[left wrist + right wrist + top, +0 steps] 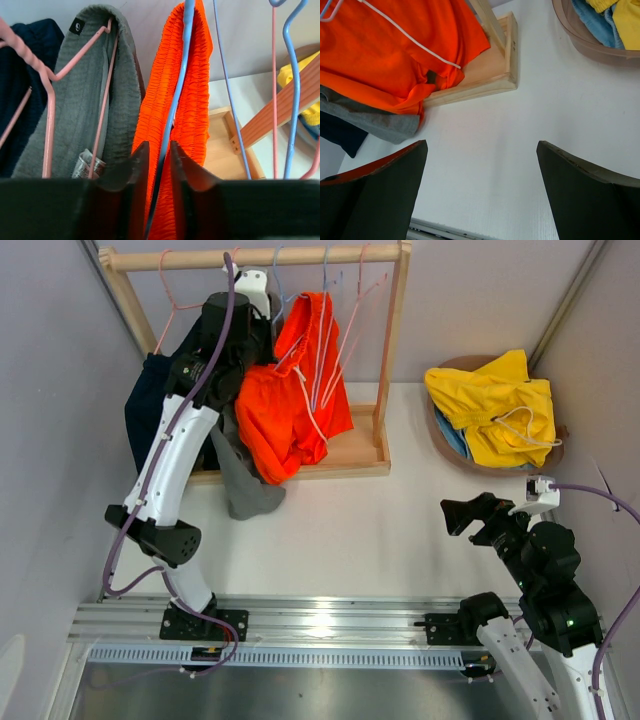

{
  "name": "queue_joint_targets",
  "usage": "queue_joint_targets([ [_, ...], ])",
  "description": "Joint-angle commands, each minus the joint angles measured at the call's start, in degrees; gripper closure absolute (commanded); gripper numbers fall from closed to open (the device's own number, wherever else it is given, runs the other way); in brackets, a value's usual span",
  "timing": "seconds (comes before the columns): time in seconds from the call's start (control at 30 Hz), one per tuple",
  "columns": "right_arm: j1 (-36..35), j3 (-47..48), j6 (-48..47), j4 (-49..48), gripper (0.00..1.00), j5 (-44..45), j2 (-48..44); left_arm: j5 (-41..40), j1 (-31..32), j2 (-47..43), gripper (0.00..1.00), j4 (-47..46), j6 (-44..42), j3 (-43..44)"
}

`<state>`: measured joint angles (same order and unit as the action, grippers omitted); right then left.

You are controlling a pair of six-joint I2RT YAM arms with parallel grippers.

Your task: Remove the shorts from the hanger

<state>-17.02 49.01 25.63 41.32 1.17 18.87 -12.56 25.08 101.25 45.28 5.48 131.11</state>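
The orange shorts (290, 400) hang on a blue hanger (181, 75) on the wooden rack (255, 256). My left gripper (258, 298) is up at the rack. In the left wrist view its jaws (159, 146) stand closed to a narrow gap, pinching the orange waistband (196, 90) with the hanger wire between them. The grey shorts (80, 110) hang on a pink hanger (47, 105) to the left, with the navy shorts (150, 405) beyond. The yellow shorts (495, 405) and light blue shorts (595, 22) lie in the basket. My right gripper (470, 515) (481, 150) is open and empty above the table.
The brown basket (448, 455) stands at the back right. The rack's wooden base (490, 75) lies on the table under the orange shorts. Several empty pink and blue hangers (295, 75) hang at the rack's right end. The grey shorts' leg (250, 495) drapes onto the table.
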Motion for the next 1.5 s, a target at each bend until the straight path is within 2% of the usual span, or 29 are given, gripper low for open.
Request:
queue_joint_targets([
  [0.0, 0.1, 1.1, -0.9, -1.4, 0.01, -0.6, 0.0, 1.7, -0.7, 0.3, 0.89, -0.9, 0.2, 2.7],
  [0.07, 0.2, 1.2, -0.8, -1.4, 0.01, -0.6, -0.2, 2.1, -0.8, 0.6, 1.0, -0.6, 0.5, 2.9],
  [0.23, 0.2, 0.9, -1.1, -1.8, 0.0, -0.6, -0.2, 5.3, -0.8, 0.2, 1.0, -0.4, 1.1, 3.0],
  [0.47, 0.2, 0.8, -1.1, -2.0, 0.01, -0.5, -0.2, 6.8, -0.7, -8.7, 1.0, -1.1, 1.6, 0.3],
  [0.9, 0.2, 0.8, -1.2, -1.9, 0.01, -0.5, -0.2, 10.3, -0.5, -22.7, 1.0, -3.5, 3.0, -9.5],
  [1.03, 0.2, 0.7, -1.2, -2.2, 0.01, -0.6, -0.3, 11.0, -0.3, -28.4, 1.0, -5.3, 2.8, -17.6],
  [1.17, 0.2, 0.8, -1.3, -3.0, 0.01, -0.6, 0.6, 11.7, -0.2, -31.2, 1.0, -5.4, 3.0, -21.2],
  [1.23, 0.2, 1.3, -1.4, -3.5, 0.01, -2.8, 1.2, 13.4, -0.1, -32.6, 1.0, -4.9, 3.8, -22.9],
  [1.3, 0.2, 2.5, -1.7, -4.5, 0.01, -4.2, 2.0, 14.7, 0.0, -35.6, 1.0, -5.2, 4.5, -28.8],
  [1.4, 0.1, 3.9, -3.2, -8.1, 0.0, -13.3, 4.3, 17.2, 0.3, -40.2, 1.0, -4.1, 5.8, -35.8],
  [1.47, 0.2, 4.9, -4.4, -10.9, 0.01, -24.3, 7.7, 19.4, 1.5, -44.1, 1.0, -2.7, 7.7, -39.6],
])
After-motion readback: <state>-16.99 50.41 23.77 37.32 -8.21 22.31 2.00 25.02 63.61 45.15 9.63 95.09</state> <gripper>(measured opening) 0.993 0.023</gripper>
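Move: The near arm of the orange shorts' blue hanger lies right between the left hand's half-closed fingers. The orange shorts hang from it, their middle about 6 cm ahead, 4 cm right and 14 cm below the left hand. The grey shorts hang about 4 cm ahead, 7 cm left and 11 cm below it; the empty hangers are some 13 cm right, 4 cm ahead, a little lower. From the right hand, the gripped hanger arm is roughly 27 cm ahead, 35 cm left and 14 cm higher. The left fingers pinch shut on the hanger's near arm and keep hold. After a short pause, the left hand carries hanger and shorts back about 17 cm, away from the rail, arching up 8 cm and sinking again to roughly its first height, edging left and turning some 15 degrees, mostly clockwise. Late on, the open right hand starts about 2 cm left, slightly up. ##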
